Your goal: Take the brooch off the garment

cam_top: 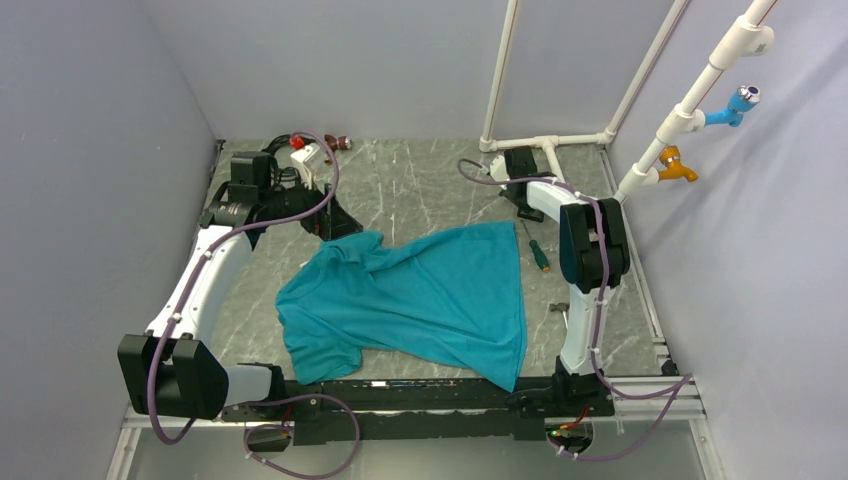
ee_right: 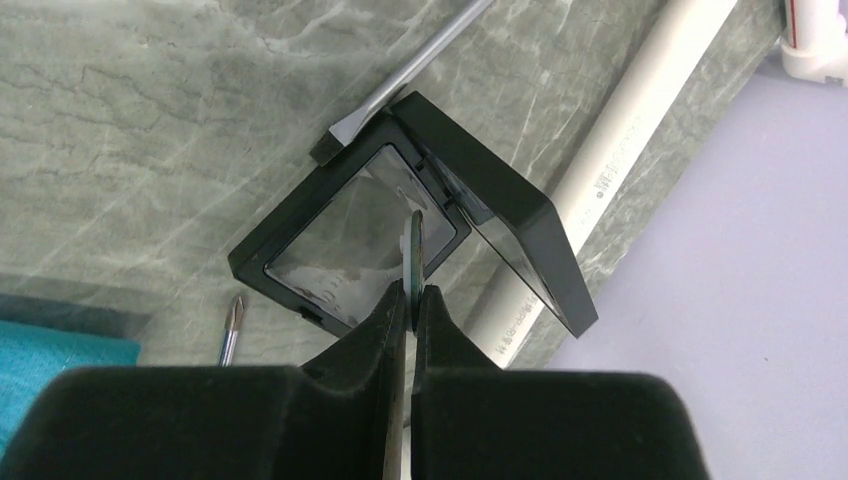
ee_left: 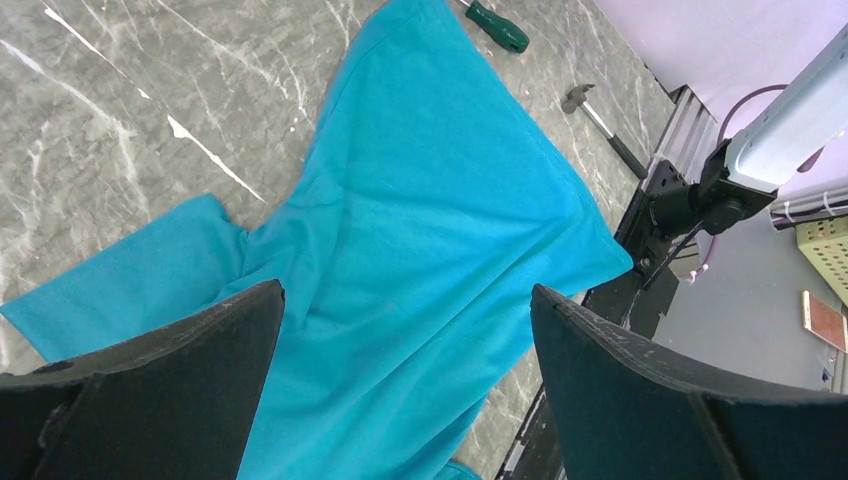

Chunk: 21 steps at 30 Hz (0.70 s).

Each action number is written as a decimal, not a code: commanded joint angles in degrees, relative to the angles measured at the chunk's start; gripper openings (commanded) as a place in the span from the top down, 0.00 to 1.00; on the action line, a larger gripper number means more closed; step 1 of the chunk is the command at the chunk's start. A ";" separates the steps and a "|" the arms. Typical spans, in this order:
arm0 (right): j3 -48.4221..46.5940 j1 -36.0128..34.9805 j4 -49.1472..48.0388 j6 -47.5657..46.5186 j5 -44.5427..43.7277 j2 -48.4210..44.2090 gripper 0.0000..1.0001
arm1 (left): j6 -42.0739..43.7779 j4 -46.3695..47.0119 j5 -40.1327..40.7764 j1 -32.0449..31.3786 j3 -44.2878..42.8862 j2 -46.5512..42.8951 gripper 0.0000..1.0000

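The teal garment lies crumpled across the middle of the table, and it fills the left wrist view. My left gripper hangs open above it near its back left corner, with nothing between the fingers. My right gripper is at the back right of the table, shut on a thin disc seen edge-on, the brooch. The brooch hangs just above an open black hinged box with its lid raised.
A green-handled screwdriver lies right of the shirt, its tip in the right wrist view. A small hammer-like tool lies near the right arm's base. White pipes run along the back right. Red and white items sit at the back left.
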State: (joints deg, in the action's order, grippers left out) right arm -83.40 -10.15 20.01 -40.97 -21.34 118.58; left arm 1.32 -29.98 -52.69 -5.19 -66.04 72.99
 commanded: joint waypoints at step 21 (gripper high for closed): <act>-7.31 0.45 5.84 1.38 2.95 1.82 0.73 | 2.52 -1.91 -2.11 0.17 -1.83 0.57 0.00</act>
State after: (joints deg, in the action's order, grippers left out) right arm -87.92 -9.98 23.77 -40.51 -19.73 120.79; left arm 2.42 -32.03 -52.90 -5.19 -66.04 73.12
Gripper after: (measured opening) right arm 0.252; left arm 0.995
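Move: The right gripper already pinches the brooch over the open black box. The middle of the box's tray lies about 4 cm below it, 2 cm left and 1 cm ahead. The raised lid stands some 6 cm ahead, straight on. The black screwdriver lies about 12 cm ahead and 3 cm left, the green screwdriver 9 cm back and 2 cm left. From the left gripper the tray is roughly 20 cm ahead, 42 cm right and 24 cm below. Dip the right gripper barely 1 cm down over the black box's tray, easing nearly 1 cm forward towards the lid, then bring it back up by about as much. As it rises, open the fingers to about a quarter so the two-sided pinch on the brooch ends; keep the wrist nearly still. ##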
